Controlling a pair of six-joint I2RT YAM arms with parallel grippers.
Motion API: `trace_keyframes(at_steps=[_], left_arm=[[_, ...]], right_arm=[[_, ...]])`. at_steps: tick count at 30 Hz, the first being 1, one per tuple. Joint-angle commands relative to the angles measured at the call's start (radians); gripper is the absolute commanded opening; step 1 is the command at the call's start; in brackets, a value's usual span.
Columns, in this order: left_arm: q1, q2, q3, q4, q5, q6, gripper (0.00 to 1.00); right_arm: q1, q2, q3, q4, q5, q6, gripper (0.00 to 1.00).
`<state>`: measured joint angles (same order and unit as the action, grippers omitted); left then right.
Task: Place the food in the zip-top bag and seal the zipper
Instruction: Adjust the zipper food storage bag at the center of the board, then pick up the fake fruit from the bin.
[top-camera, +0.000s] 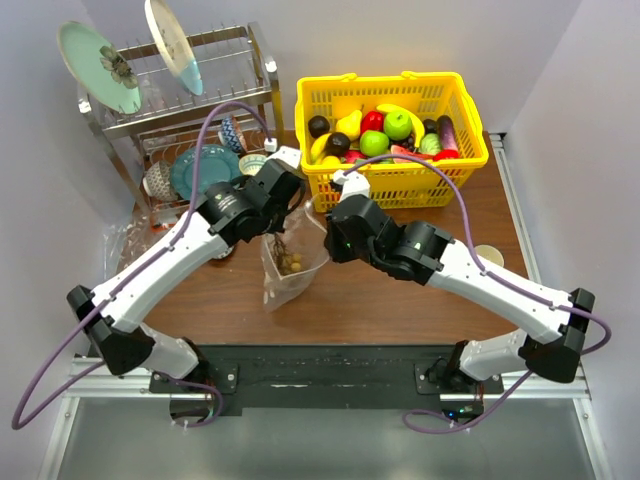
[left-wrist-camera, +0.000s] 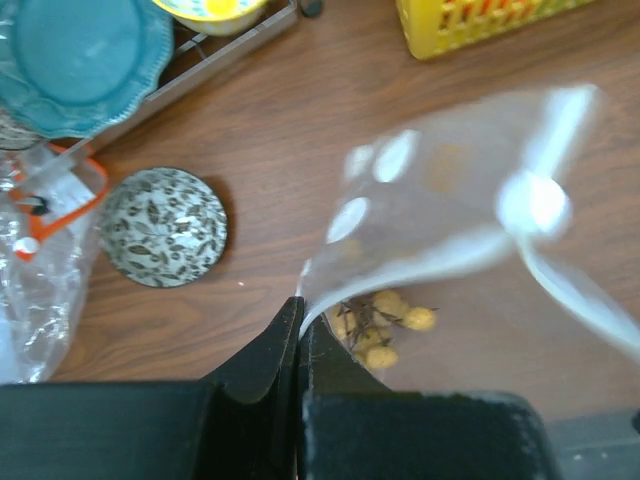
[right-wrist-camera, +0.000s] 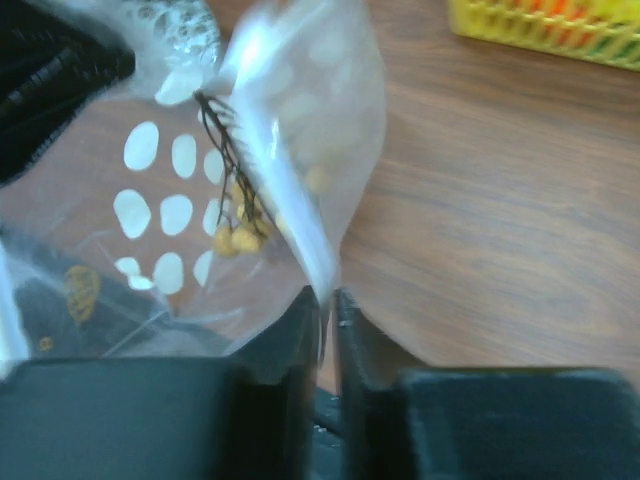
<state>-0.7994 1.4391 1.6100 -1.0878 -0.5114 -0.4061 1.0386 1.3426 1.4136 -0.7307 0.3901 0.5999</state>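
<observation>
The clear zip-top bag (top-camera: 291, 262) hangs between both grippers over the brown table. A cluster of small tan balls (top-camera: 292, 265) lies inside it, also seen in the left wrist view (left-wrist-camera: 385, 322) and the right wrist view (right-wrist-camera: 238, 232). My left gripper (left-wrist-camera: 300, 322) is shut on the bag's (left-wrist-camera: 460, 200) corner. My right gripper (right-wrist-camera: 328, 305) has its jaws a narrow slit apart, with the blurred edge of the bag (right-wrist-camera: 310, 120) running into the gap. Two green apples (top-camera: 398, 124) (top-camera: 374, 143) and a red fruit (top-camera: 372, 120) sit in the basket.
The yellow basket (top-camera: 400, 190) stands behind the grippers. A dish rack (top-camera: 190, 110) with plates is at the back left. A patterned bowl (left-wrist-camera: 163, 226), a teal plate (left-wrist-camera: 80, 55) and crumpled plastic wrap (left-wrist-camera: 40, 290) lie left of the bag. A small cup (top-camera: 488, 257) stands at the right.
</observation>
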Motion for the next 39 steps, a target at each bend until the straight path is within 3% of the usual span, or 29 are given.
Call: trace_keyframes(at_steps=[1,7,12,17,26,30,39], left_arm=[[0.011,-0.098,0.012,0.0,-0.108,0.044,0.0],[0.014,-0.18,-0.192,0.163,-0.099,0.043,0.0],[0.04,-0.201,-0.288,0.219,-0.223,0.055,0.0],[0.062,-0.264,-0.389,0.366,-0.174,0.107,0.0],[0.066,-0.287,-0.406,0.419,-0.098,0.121,0.0],[0.068,-0.305,-0.441,0.48,-0.036,0.134,0.0],[0.066,-0.345,-0.53,0.583,-0.05,0.161,0.0]], right_arm=[[-0.015,-0.01,-0.031,0.135,-0.158,-0.043,0.32],[-0.041,-0.028,-0.007,0.152,-0.204,-0.055,0.44],[-0.083,-0.031,0.051,0.145,-0.255,-0.098,0.47],[-0.138,0.007,0.165,0.051,-0.264,-0.15,0.47],[-0.371,0.064,0.272,0.025,-0.287,-0.175,0.46],[-0.487,0.15,0.335,0.053,-0.28,-0.19,0.45],[-0.707,0.361,0.513,0.094,-0.264,-0.215,0.46]])
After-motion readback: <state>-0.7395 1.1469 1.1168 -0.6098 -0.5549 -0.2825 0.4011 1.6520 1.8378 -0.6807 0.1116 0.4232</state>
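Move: My right hand, still at the bag's right rim, goes for the food in the yellow basket, whose middle is roughly 29 cm ahead, 14 cm right and 16 cm down. The basket is about 27 cm ahead and 23 cm right of my left hand, which pinches the opposite rim. From that left hand, the patterned bowl is some 13 cm left and 8 cm ahead, the bagged longans 4 cm right and 2 cm ahead, both 17 to 20 cm down. I open my right fingers to about half and let go of the bag's rim, edging slightly left, then lift about 7 cm and sweep some 20 cm forward and to the right towards the yellow basket, turning clockwise. My left hand keeps its pinch, draws the bag about 6 cm left towards the patterned bowl, eases partway back and ends a little lower, fingers tipped up slightly. ##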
